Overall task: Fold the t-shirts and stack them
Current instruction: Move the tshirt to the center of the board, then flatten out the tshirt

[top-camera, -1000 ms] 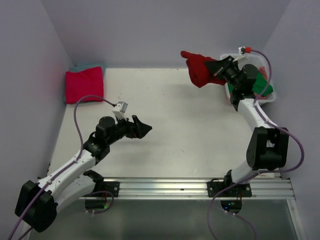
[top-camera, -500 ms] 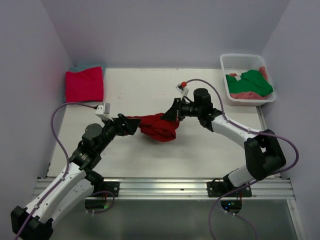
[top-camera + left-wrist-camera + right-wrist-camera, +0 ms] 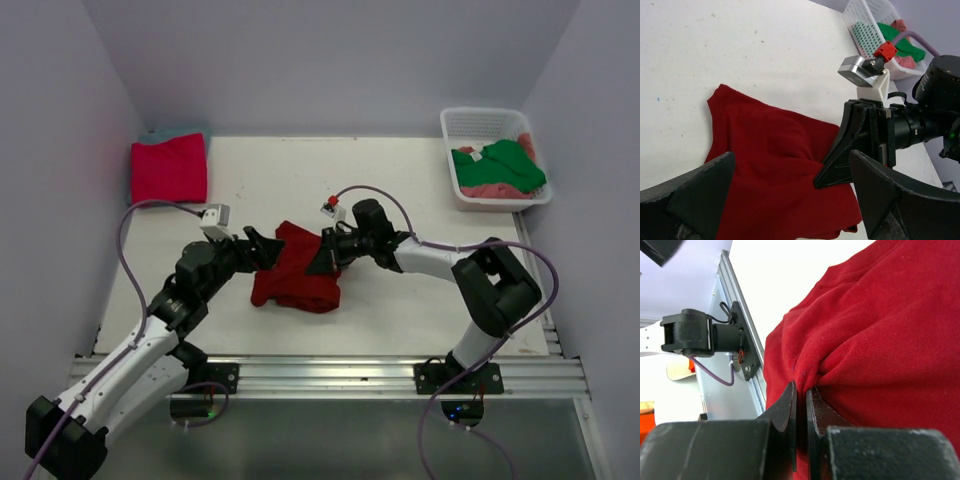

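A dark red t-shirt (image 3: pixel 295 282) lies crumpled on the table in front of both arms. My right gripper (image 3: pixel 322 262) is shut on a pinch of its cloth near the right edge; the right wrist view shows the fold of the shirt (image 3: pixel 880 330) caught between the jaws of that gripper (image 3: pixel 801 387). My left gripper (image 3: pixel 262 255) hovers open over the shirt's left part. In the left wrist view its jaws (image 3: pixel 790 155) stand wide over the red cloth (image 3: pixel 770 170), with nothing between them. A folded magenta-pink shirt (image 3: pixel 168 168) rests on a teal one (image 3: pixel 178 131) at the back left.
A white lattice basket (image 3: pixel 483 118) at the back right holds a green shirt (image 3: pixel 512 165) and a salmon-pink one (image 3: pixel 490 189). The left wrist view also shows this basket (image 3: pixel 862 25). An aluminium rail (image 3: pixel 330 372) runs along the near edge. Walls enclose three sides.
My right arm swung the dark red shirt from the basket down to the table's middle and laid it there. My left arm moved only a little, its open jaws over the shirt.
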Controlling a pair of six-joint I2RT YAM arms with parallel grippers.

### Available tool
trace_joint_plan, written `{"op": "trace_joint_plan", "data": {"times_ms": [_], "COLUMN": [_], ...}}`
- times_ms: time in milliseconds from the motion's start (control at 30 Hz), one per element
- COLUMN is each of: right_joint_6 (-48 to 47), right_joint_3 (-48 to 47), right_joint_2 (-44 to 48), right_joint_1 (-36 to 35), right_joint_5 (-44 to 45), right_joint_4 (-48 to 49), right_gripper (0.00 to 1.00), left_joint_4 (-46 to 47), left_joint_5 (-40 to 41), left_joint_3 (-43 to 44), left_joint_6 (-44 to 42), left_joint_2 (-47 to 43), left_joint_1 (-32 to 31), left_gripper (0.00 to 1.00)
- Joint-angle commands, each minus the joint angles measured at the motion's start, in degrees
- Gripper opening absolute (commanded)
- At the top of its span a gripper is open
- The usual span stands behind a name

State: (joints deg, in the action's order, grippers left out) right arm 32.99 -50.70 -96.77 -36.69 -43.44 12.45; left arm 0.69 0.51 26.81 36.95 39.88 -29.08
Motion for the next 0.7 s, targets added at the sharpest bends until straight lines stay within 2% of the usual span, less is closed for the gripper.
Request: {"op": "trace_joint_plan", "data": {"times_ms": [0,33,67,167,400,533,667], "right_joint_6": [-1.1,-1.3,-1.8,-4.0,-9.2,-10.8,-12.3], "right_joint_3": [-3.3,-3.4,-4.0,-4.9,-5.7,-6.1,-6.5], "right_joint_2": [-0.3,-0.2,0.1,1.2,5.4,5.9,6.2], "right_joint_1": [0.3,0.3,0.2,0.3,0.3,0.4,0.4], "right_joint_5": [-2.3,-2.1,-2.0,-0.8,2.2,3.9,5.1], "right_joint_4": [3.5,2.9,2.6,-0.2,-6.7,-9.2,-11.0], "right_gripper": [0.0,0.0,0.0,0.0,0.0,0.0,0.0], "left_joint_4": [0.6,-0.5,-6.7,-15.2,-12.5,-16.0,-17.5], "left_joint_5": [0.6,2.2,6.0,11.1,6.7,6.8,6.0], "left_joint_3": [2.0,3.1,3.9,7.5,4.4,5.6,5.3], "left_joint_6": [0.3,0.6,1.5,3.7,7.3,8.6,9.0], "left_joint_2": [2.1,3.1,6.2,14.4,20.8,25.2,25.7], "left_joint_1": [-0.3,-0.3,-0.3,-0.3,-0.3,-0.3,-0.3], "left_gripper": [1.0,1.0,1.0,1.0,1.0,1.0,1.0]}}
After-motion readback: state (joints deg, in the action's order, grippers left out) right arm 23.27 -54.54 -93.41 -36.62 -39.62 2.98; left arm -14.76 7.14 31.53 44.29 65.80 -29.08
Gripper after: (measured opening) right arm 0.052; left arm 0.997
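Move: The red t-shirt lies crumpled below my open left hand, its middle some 4 cm to the right, level fore and aft, and about 18 cm down. The right gripper pinching the t-shirt stands about 11 cm to my left hand's right, level ahead and 9 cm lower; the folded pink shirt is roughly 27 cm ahead and 29 cm left. From my right hand, the t-shirt's middle is about 6 cm left and 8 cm down. I drop my left hand about 14 cm towards the left part of the red t-shirt, easing a couple of cm left and tipping the fingers some 30 degrees further down, jaws wide open all the way. My right hand keeps its pinch on the cloth, rising only slightly and rolling a little. ##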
